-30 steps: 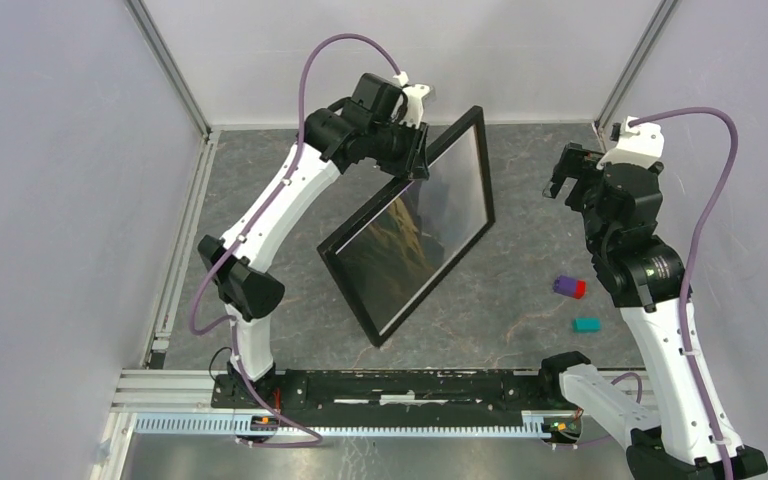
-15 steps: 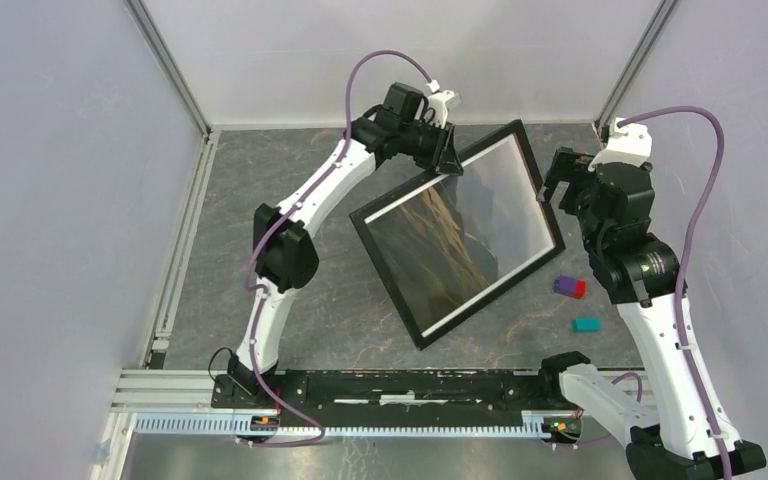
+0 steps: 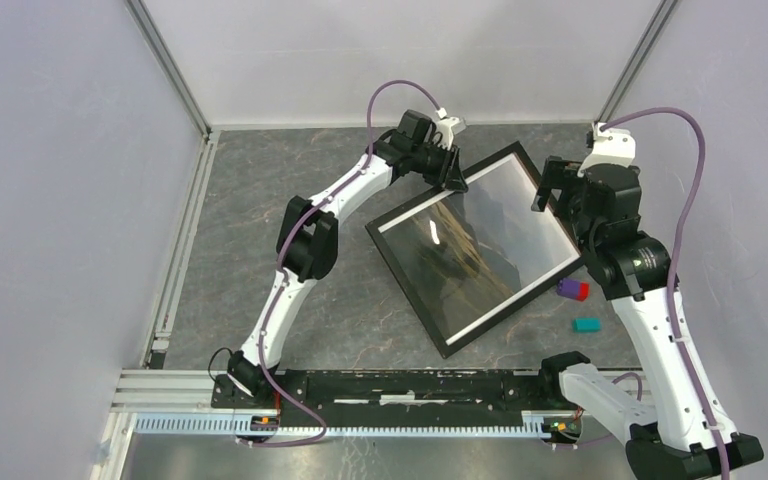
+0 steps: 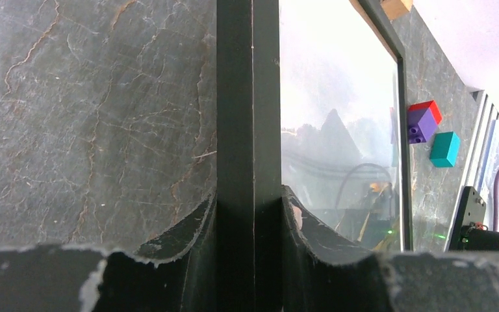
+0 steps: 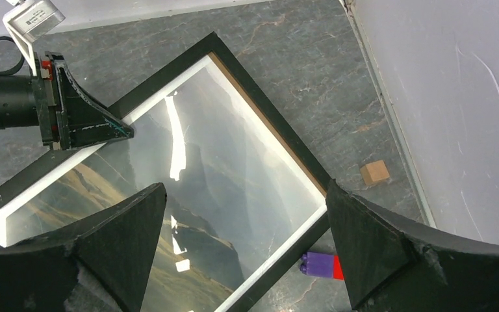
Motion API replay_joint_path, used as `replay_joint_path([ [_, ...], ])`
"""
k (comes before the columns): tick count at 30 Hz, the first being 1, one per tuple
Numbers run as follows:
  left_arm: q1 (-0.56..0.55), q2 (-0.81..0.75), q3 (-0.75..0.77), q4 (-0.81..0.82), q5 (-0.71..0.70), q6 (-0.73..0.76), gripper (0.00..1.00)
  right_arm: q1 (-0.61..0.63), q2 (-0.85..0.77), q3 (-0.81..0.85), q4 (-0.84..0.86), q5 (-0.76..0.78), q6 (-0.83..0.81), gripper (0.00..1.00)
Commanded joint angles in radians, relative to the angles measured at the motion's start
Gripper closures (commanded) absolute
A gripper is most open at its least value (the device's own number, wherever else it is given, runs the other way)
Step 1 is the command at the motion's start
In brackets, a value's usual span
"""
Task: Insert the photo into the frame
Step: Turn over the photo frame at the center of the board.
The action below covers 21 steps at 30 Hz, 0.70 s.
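Note:
The frame (image 3: pixel 407 290) is held slightly tilted, black front up, over the grey table, turned diagonally. The photo (image 3: pixel 480 250), a brown hillside under grey sky with a thin white border, shows behind its glass. My left gripper (image 3: pixel 452 170) is at the frame's far left rail. In the left wrist view that black rail (image 4: pixel 247 97) runs between the fingers, which press it from both sides (image 4: pixel 248 221). My right gripper (image 3: pixel 545 190) hovers open above the frame's right corner. Its view looks down on the photo (image 5: pixel 234 175) between spread fingers (image 5: pixel 247 253).
A purple-and-red block (image 3: pixel 570 289) sits just off the frame's right rail. A teal block (image 3: pixel 586 324) lies nearer the arm bases. A small wooden cube (image 5: pixel 374 172) rests by the right wall. Walls enclose the table on three sides.
The left arm has swung the frame from steeply tilted down to a slight tilt and carried it to the right. The right gripper has edged left over the frame's corner.

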Motion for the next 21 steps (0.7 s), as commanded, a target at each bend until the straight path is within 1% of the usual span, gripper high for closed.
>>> replay_joint_path([
  [1,0.017,0.062,0.043,0.112,-0.080,0.143,0.98,-0.003,0.005,-0.009,0.026,-0.014,-0.012,0.02],
  [2,0.017,0.072,0.049,0.114,-0.075,0.137,0.97,-0.004,0.010,-0.008,0.030,-0.024,-0.011,0.02],
  [4,0.019,0.094,0.081,0.090,-0.095,0.117,0.84,-0.004,0.021,-0.004,0.035,-0.037,-0.010,0.02],
  [6,0.024,0.114,0.133,0.037,-0.156,0.094,0.63,-0.004,0.027,-0.005,0.034,-0.042,-0.012,0.02],
  [8,0.035,0.099,0.136,0.009,-0.211,0.074,0.47,-0.003,0.030,-0.005,0.028,-0.042,-0.015,0.02],
  [9,0.039,0.088,0.132,-0.003,-0.229,0.063,0.42,-0.003,0.030,-0.004,0.024,-0.043,-0.018,0.02],
  [13,0.051,0.007,0.105,-0.066,-0.322,0.039,0.30,-0.003,0.017,0.001,0.011,-0.067,-0.025,0.02],
  [16,0.055,-0.074,0.100,-0.132,-0.391,0.025,0.27,-0.004,0.002,0.003,-0.002,-0.090,-0.027,0.02],
  [19,0.056,-0.195,0.055,-0.171,-0.396,-0.004,0.25,-0.003,-0.010,0.011,-0.031,-0.115,-0.040,0.02],
  [21,0.054,-0.313,-0.039,-0.160,-0.381,-0.051,0.20,-0.004,-0.017,0.015,-0.050,-0.136,-0.055,0.02],
])
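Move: The left gripper still pinches the far-left side of the photo frame, held a few centimetres above the board. The frame's middle lies about 12 cm back from this hand, 5 cm to its right and 4 cm lower. The purple-red block is some 19 cm back and 26 cm right, the wooden block 8 cm back and 34 cm right, both around 6 cm below. From the open right hand, the frame's middle is roughly 17 cm left, 3 cm ahead and 25 cm down. Bring the left gripper down about 3 cm with the frame's raised side still pinched, to lay it on the board, then open the fingers wide. As they open, sink a little more and slide about 5 cm forward off the frame's far edge. Then swing some 7 cm left, away from the frame, turning the wrist some 20 degrees, mostly counter-clockwise with the hand's left side rising, and lift about 3 cm at the end. ##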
